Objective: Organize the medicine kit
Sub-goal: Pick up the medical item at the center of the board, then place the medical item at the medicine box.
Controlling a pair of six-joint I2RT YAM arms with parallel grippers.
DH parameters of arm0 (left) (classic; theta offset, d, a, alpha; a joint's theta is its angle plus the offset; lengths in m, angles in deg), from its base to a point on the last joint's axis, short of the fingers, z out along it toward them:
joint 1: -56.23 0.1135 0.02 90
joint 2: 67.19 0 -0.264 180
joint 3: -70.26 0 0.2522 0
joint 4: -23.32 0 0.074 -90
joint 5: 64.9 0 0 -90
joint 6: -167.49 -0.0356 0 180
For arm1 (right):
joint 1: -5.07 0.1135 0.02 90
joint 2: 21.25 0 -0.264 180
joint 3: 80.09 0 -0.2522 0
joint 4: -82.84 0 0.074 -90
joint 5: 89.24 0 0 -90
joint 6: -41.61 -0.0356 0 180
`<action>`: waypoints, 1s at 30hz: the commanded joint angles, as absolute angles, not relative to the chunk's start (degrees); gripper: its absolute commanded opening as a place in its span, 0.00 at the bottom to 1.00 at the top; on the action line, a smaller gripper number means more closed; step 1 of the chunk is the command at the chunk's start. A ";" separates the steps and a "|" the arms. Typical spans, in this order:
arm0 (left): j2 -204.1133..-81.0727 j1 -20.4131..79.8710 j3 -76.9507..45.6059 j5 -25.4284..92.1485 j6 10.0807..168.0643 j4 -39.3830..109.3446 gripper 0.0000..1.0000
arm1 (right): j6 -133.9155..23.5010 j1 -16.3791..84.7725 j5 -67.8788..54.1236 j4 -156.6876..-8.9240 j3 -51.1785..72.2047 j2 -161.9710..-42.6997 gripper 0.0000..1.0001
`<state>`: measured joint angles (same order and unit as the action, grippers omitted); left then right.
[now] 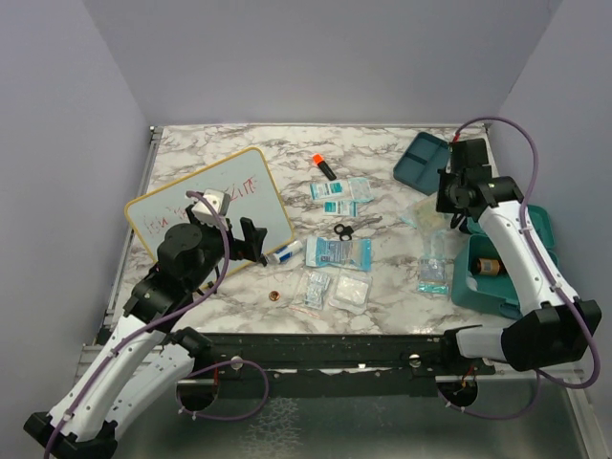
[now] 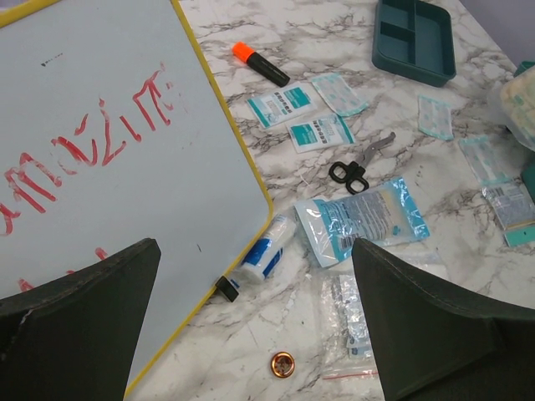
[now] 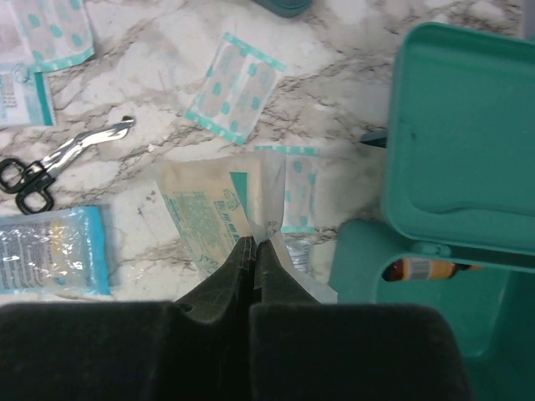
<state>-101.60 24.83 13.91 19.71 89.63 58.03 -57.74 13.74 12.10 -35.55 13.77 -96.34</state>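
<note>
The medicine kit's teal case [image 1: 488, 287] stands open at the right edge, its lid [image 3: 460, 125] raised, with a brown bottle [image 3: 428, 269] inside the base. Its matching divided tray [image 1: 424, 161] lies apart at the back right and also shows in the left wrist view as the tray [image 2: 414, 38]. My right gripper [image 3: 255, 243] is just left of the case, shut on the edge of a clear packet with a cream and green insert [image 3: 209, 213]. My left gripper [image 2: 255, 322] hangs open over the whiteboard's lower corner, holding nothing.
A yellow-framed whiteboard [image 1: 206, 206] lies at the left. Scattered mid-table are an orange-capped marker [image 1: 323, 166], scissors [image 1: 343, 230], a blue packet [image 1: 338, 252], a white and blue roll [image 2: 267, 249], a copper cap [image 2: 283, 364], plasters [image 3: 234, 85] and several small bags.
</note>
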 commanded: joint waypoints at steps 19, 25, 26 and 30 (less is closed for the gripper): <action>-97.09 22.71 14.74 20.42 89.73 57.87 0.99 | -65.57 13.84 37.19 -6.63 -1.72 -95.51 0.01; -95.45 21.98 14.84 18.86 89.71 58.17 0.99 | -65.62 12.30 40.50 -6.58 -1.91 -98.12 0.01; -95.14 21.83 14.91 18.64 89.75 58.18 0.99 | -65.58 11.75 41.49 -6.60 -1.87 -98.48 0.01; -94.76 21.55 14.92 18.20 89.64 58.18 0.99 | -65.44 10.68 47.23 -9.13 1.87 -99.26 0.01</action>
<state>-95.48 22.03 14.19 19.45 89.68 58.06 -64.86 11.64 39.22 -8.77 -0.85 -98.55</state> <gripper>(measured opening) 0.988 0.015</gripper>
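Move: The right hand already pinches the gauze pack clear of the table; the open green box it is being taken to lies about 20 cm to its right, 11 cm back and 12 cm below. The box's lid lies some 22 cm to the right, about 1 cm ahead. The two small clear bags are about 5 cm back and 3 cm right, 16 cm down; a dotted bandage sachet is 8 cm straight ahead. From the left hand the box lies roughly 60 cm right, 3 cm ahead and 18 cm below. Keeping its shut-fingered pinch on the top of the gauze pack, the right hand swings about 9 cm right and 6 to 7 cm back towards the open green box, the backward part done by just past halfway and the rightward going on, while it climbs some 6 cm and ends sinking slightly; the wrist turns some 20 degrees clockwise and rolls its left side down by about as much. The left hand, empty and wide open, meanwhile draws back and up a couple of centimetres. ##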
